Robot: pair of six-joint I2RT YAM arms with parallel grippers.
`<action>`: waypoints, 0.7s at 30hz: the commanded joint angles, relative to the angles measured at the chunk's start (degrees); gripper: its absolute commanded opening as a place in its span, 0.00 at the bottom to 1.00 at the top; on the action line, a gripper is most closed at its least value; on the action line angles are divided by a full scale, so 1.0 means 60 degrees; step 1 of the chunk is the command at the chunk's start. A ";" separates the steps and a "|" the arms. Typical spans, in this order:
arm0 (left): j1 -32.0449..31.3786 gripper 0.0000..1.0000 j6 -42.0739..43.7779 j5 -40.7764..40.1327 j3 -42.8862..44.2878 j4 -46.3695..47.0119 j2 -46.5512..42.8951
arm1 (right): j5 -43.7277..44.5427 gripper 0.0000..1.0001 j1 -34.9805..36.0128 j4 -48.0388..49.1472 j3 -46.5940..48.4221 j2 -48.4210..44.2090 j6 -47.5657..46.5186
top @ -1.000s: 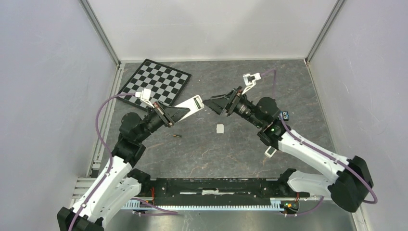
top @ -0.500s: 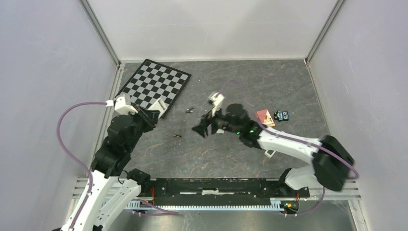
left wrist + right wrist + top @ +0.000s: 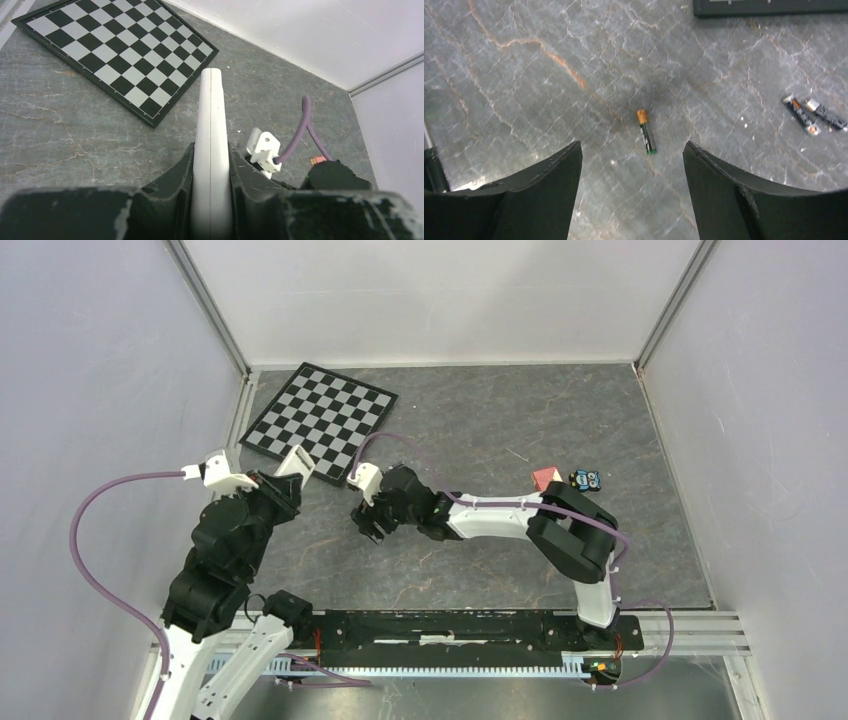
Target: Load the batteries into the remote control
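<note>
My left gripper (image 3: 211,150) is shut on the remote control (image 3: 211,100), which stands edge-on between the jaws as a white slab. From above, the remote control (image 3: 298,462) sticks out of the left gripper (image 3: 288,478) near the chessboard's near corner. My right gripper (image 3: 631,147) is open and points down at the table. One battery (image 3: 646,131), black with an orange end, lies on the stone just ahead of the gap between its fingers. Two more batteries (image 3: 801,114) lie side by side to the right. In the top view the right gripper (image 3: 368,525) hides the single battery.
A chessboard (image 3: 322,410) lies at the back left; its dark edge (image 3: 769,6) shows at the top of the right wrist view. A pink box (image 3: 545,478) and a small toy car (image 3: 587,480) sit at the right. The right arm stretches leftward across the table's middle.
The left arm has drawn back to the left with the remote in its grip. The right arm has swung left across the table and come down over the lone battery.
</note>
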 commanded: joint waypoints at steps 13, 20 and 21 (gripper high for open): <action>-0.0002 0.02 0.0358 -0.0078 0.0546 0.0019 0.0018 | -0.0454 0.54 0.0036 -0.1507 0.2405 0.1892 -0.1588; -0.0008 0.02 0.0372 -0.0003 0.0619 -0.0010 -0.0001 | -0.0580 0.39 0.0035 -0.2334 0.2970 0.2508 -0.1708; -0.0001 0.02 0.0377 0.0012 0.0623 -0.0024 0.0002 | -0.0497 0.38 0.0034 -0.2466 0.3047 0.2568 -0.1722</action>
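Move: The loose battery for the right hand lies about 3 cm to its left, 2 cm farther out and some 7 cm below. On the table at the same depth, the other two batteries lie about 15 cm ahead and 2 cm to the right of the hand, and the checkerboard's middle is about 26 cm ahead and 13 cm to the left. From the raised left hand, which is holding the remote, the loose battery lies about 12 cm to the right, 5 cm farther out and 30 cm below. The right hand first slides a couple of centimetres left and a little forward to come over the single loose battery, then sinks almost straight down towards it, about 5 cm in all, its fingers tipping some 10 degrees steeper towards the table. On the way down the fingers close from wide open to about half that gap, one to each side of the battery's line, without having gripped it yet. ##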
